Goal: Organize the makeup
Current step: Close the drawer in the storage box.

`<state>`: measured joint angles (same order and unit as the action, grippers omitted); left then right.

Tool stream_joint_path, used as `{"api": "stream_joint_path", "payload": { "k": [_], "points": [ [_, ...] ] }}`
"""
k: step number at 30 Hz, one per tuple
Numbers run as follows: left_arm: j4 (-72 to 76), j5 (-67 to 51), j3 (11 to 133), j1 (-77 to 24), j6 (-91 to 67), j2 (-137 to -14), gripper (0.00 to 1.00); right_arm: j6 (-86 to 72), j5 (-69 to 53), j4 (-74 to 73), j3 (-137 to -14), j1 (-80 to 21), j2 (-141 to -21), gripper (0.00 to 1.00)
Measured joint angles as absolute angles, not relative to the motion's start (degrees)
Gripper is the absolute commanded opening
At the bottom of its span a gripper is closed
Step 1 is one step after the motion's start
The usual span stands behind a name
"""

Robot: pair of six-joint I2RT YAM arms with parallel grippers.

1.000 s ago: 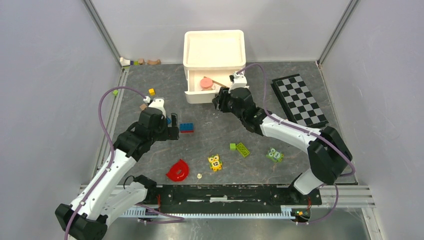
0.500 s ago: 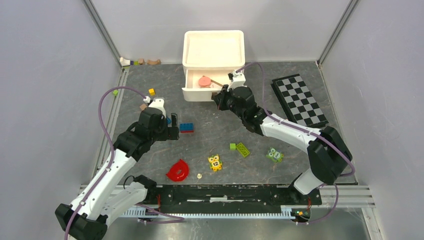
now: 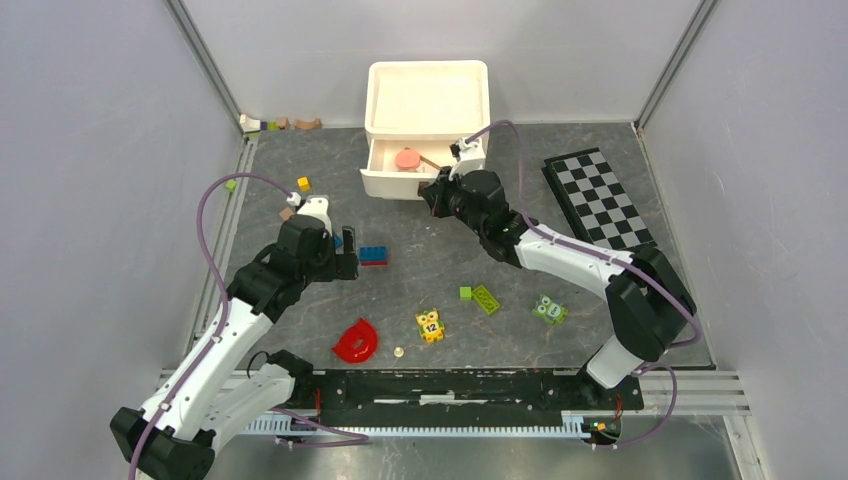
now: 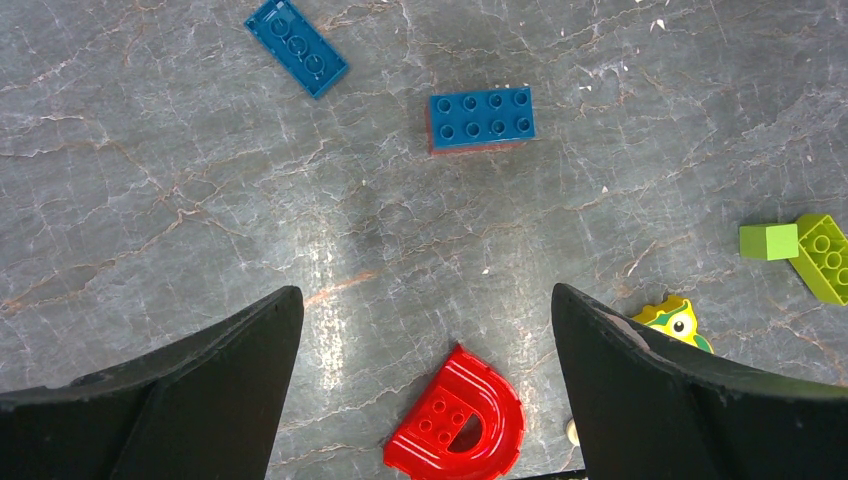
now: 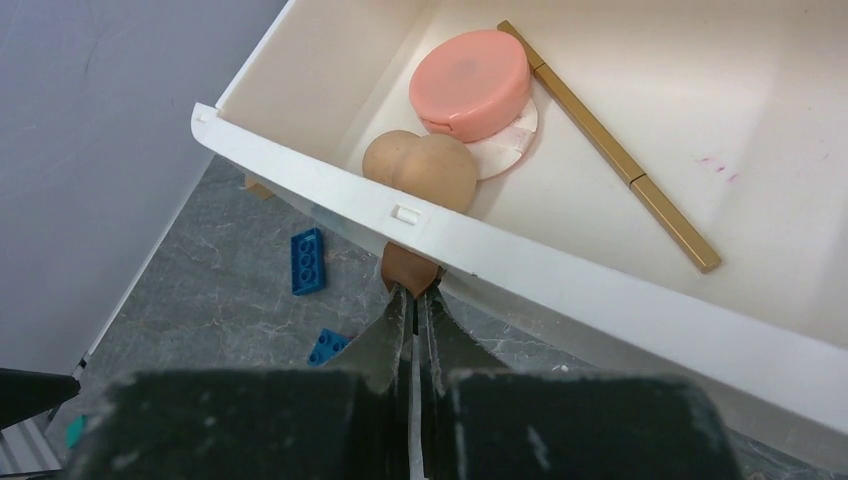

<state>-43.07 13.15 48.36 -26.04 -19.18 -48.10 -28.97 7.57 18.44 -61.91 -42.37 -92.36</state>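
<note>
The makeup lies in the open drawer [image 5: 600,290] of a white box [image 3: 428,100]: a round pink disc [image 5: 470,85], a beige sponge [image 5: 420,172] and a thin gold pencil [image 5: 610,150]. From above the pink disc [image 3: 408,159] also shows in the drawer [image 3: 390,185]. My right gripper [image 5: 413,290] is shut, its tips against the brown knob [image 5: 405,268] on the drawer's front. In the top view the right gripper [image 3: 432,190] sits at the middle of the drawer's front. My left gripper [image 4: 425,300] hangs open over bare table, holding nothing.
Toy pieces lie on the grey table: a red half-ring [image 3: 357,341], a blue brick [image 3: 373,255], a yellow owl block [image 3: 431,325], green bricks [image 3: 485,298] and a green owl block [image 3: 549,310]. A checkerboard [image 3: 598,200] lies at the right.
The drawer has slid partway back into the white box. My right gripper has shut and moved toward the box with the drawer front. The left arm has not moved.
</note>
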Motion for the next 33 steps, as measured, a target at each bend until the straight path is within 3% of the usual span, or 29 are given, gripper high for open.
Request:
{"api": "stream_joint_path", "payload": {
  "k": [29,33],
  "points": [
    [-42.70,13.13,48.36,-26.04,-19.18,-48.23,1.00,-23.38,11.53,20.25,-73.89,-38.09,-103.88,0.00],
    [-42.70,13.13,48.34,-26.04,-19.18,-48.25,1.00,-23.16,12.25,20.34,-75.83,-37.30,-105.54,0.03]
  ]
}}
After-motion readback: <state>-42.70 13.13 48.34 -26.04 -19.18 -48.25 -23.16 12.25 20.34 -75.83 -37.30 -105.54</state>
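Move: The right hand's shut fingertips are already at the brown tab of the open top drawer, and the storage box it slides into has its middle about 17 cm ahead, straight on, and some 8 cm lower. Inside the drawer, the pink compact lies about 7 cm ahead and 4 cm left, the gold stick about 7 cm ahead and 1 cm right, both a few centimetres lower. From the left hand, the box is about 32 cm ahead, 15 cm right and 4 cm lower. With its fingers staying shut and their tips keeping on the brown tab, the right hand pushes the top drawer forward into the storage box, about 9 cm at nearly constant height and with only a slight drift to the right. It starts gently, then travels at a fairly steady pace, while the wrist turns a little clockwise, under 10 degrees, and the fingers tip up slightly. ##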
